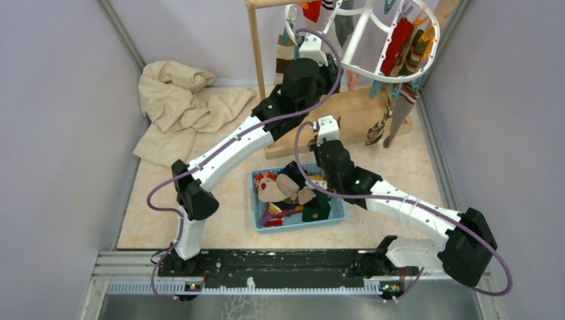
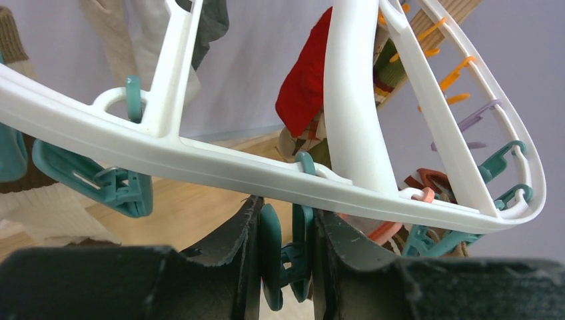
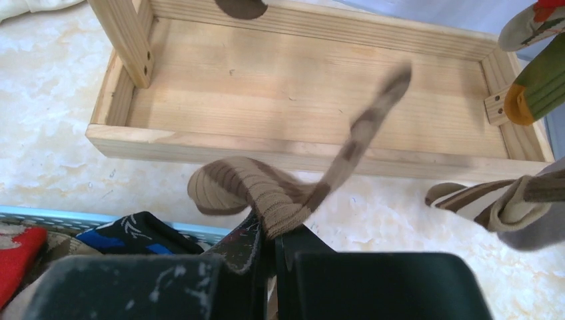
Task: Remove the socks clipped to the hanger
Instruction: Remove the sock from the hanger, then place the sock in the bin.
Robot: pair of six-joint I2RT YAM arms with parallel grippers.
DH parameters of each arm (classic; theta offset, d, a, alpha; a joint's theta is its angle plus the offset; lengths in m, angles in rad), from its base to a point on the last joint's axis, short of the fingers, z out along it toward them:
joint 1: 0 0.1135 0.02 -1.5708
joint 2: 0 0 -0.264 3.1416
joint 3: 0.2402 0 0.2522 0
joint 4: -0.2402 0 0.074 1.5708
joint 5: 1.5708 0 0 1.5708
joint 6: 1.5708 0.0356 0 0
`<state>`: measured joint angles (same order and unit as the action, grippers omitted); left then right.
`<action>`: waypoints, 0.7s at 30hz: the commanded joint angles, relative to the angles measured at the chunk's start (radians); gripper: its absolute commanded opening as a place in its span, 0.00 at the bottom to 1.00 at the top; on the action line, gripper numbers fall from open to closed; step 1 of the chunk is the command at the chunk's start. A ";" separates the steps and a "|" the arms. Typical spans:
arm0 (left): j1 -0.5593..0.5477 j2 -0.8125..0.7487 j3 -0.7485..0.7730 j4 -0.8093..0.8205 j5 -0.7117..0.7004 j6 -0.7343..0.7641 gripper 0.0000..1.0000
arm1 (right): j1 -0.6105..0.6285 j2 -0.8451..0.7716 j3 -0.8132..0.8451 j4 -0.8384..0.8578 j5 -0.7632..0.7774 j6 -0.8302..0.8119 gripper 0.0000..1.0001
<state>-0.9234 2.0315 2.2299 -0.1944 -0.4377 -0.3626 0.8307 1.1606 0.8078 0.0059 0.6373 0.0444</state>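
Note:
The white oval hanger hangs from the wooden rack at the back right, with several socks clipped to it: a red one and striped ones. My left gripper reaches up under the hanger's ring. Its fingers press both handles of a teal clip. A red sock hangs behind the ring. My right gripper is shut on the cuff of a brown striped sock, which trails loose above the floor just beyond the basket.
A blue basket holding several loose socks sits between the arms. The wooden rack base and its post stand behind it. A crumpled beige cloth lies at the back left. Grey walls close both sides.

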 commanded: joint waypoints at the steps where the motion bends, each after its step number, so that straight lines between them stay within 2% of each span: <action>1: 0.006 -0.002 0.033 0.016 -0.003 0.027 0.09 | 0.024 -0.056 0.018 0.005 0.021 0.011 0.00; 9: 0.018 -0.046 -0.025 0.025 0.031 0.034 0.13 | 0.038 -0.192 -0.007 -0.085 -0.076 0.083 0.00; 11: 0.018 -0.071 -0.065 0.032 0.038 0.034 0.22 | 0.040 -0.221 -0.016 -0.123 -0.105 0.113 0.00; 15: 0.018 -0.134 -0.169 0.053 0.048 0.036 0.55 | 0.042 -0.250 -0.041 -0.191 -0.182 0.183 0.00; 17: 0.018 -0.158 -0.210 0.048 0.054 0.037 0.67 | 0.043 -0.247 -0.058 -0.209 -0.226 0.208 0.00; 19: 0.018 -0.191 -0.264 0.058 0.066 0.040 0.74 | 0.045 -0.239 -0.078 -0.212 -0.260 0.230 0.00; 21: 0.018 -0.232 -0.324 0.074 0.073 0.039 0.77 | 0.044 -0.220 -0.095 -0.211 -0.287 0.249 0.00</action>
<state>-0.9070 1.8870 1.9854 -0.1551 -0.3916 -0.3355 0.8562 0.9237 0.7372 -0.1905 0.4416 0.2222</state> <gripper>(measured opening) 0.748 0.017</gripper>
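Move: The brown striped sock is already in the right fingers, its end swinging free of the clip. The basket of socks lies about 10 cm back and 6 cm to the left of that hand, 17 cm lower; the wooden stand's base is roughly 17 cm ahead, 5 cm right and 20 cm below. The teal clip is still between the left fingers, with the pink clip about 5 cm right and 1 cm nearer, and another teal clip some 6 cm left and 2 cm farther out. The striped sock, still pinched shut in the right fingers, is drawn back about 5.5 cm towards the basket, arcing up a few centimetres and down again while the hand turns some 15 degrees, tipping down and counter-clockwise. The teal clip is held at first, then the left fingers spread wide and let go of it, the hand dropping down, left and slightly back from the ring. ##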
